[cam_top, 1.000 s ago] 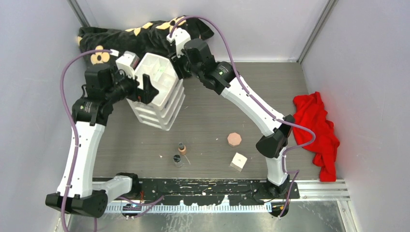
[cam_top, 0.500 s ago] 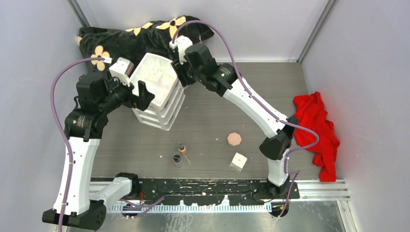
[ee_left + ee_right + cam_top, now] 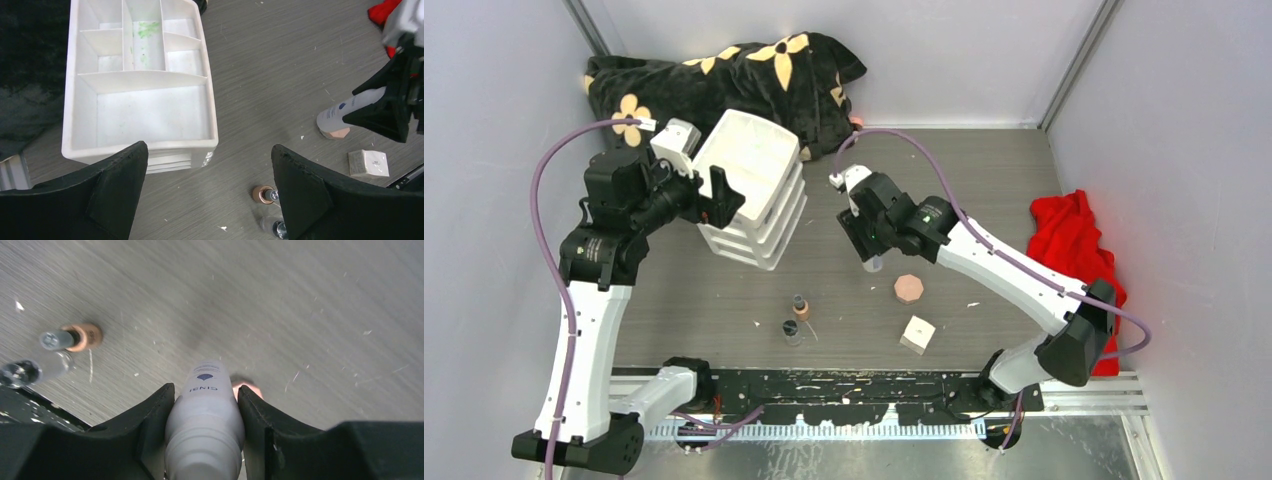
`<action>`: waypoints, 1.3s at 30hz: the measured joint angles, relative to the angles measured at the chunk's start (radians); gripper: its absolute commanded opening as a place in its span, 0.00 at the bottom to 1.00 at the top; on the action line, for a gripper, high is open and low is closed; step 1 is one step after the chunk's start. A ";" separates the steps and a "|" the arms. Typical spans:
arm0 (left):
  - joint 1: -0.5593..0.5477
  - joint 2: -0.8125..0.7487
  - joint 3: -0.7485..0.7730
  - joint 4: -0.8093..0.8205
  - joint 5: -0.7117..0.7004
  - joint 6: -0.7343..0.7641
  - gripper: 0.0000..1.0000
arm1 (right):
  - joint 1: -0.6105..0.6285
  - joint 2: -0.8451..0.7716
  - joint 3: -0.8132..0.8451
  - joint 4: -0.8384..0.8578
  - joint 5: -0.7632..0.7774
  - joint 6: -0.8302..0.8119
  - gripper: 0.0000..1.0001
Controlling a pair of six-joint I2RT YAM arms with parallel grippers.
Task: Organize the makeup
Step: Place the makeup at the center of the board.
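Observation:
My right gripper (image 3: 205, 388) is shut on a white bottle (image 3: 205, 415), held base-down over the middle of the table (image 3: 873, 262), just left of the pink-brown octagonal compact (image 3: 908, 288). A tan dark-capped bottle (image 3: 800, 307) stands beside a small clear jar (image 3: 791, 331), with a white cube (image 3: 917, 334) to their right. My left gripper (image 3: 208, 150) hangs open and holds nothing above the front edge of the white drawer box (image 3: 212, 100). The box's top compartments hold no makeup. One thin stick shows on the table.
A black flowered cloth (image 3: 724, 80) lies behind the drawer box (image 3: 754, 190) at the back left. A red cloth (image 3: 1079, 270) is bunched at the right edge. The right arm's forearm (image 3: 1014, 270) spans the table's right half.
The right arm has swung from behind the drawer box to the middle of the table, and a white bottle now shows in its jaws. The left arm shifted slightly, then held still.

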 measured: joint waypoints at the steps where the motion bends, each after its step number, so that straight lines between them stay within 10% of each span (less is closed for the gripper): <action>1: 0.000 0.000 -0.003 0.000 0.000 0.000 0.93 | 0.000 -0.008 -0.035 0.003 0.000 0.008 0.27; 32: 0.000 -0.060 -0.090 -0.032 0.019 0.000 0.91 | 0.010 0.415 0.018 0.313 -0.076 0.024 0.28; 39: 0.000 -0.060 -0.096 -0.032 0.026 0.000 0.91 | 0.011 0.419 0.018 0.339 -0.071 0.024 0.49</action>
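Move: The right hand holds the white bottle; its open spot on the board lies about 5 cm ahead, 9 cm left and 21 cm below. The pink compact is 8 cm right and 1 cm back, the foundation bottle 15 cm left and 7 cm back, both on the board; the drawer cabinet stands 15 cm ahead, 27 cm left. From the left hand the spot is roughly 4 cm ahead, 20 cm right, 36 cm below. Right hand carries its gripped bottle down 12 cm, left 9, slightly forward to the board; left hand sinks 3. ##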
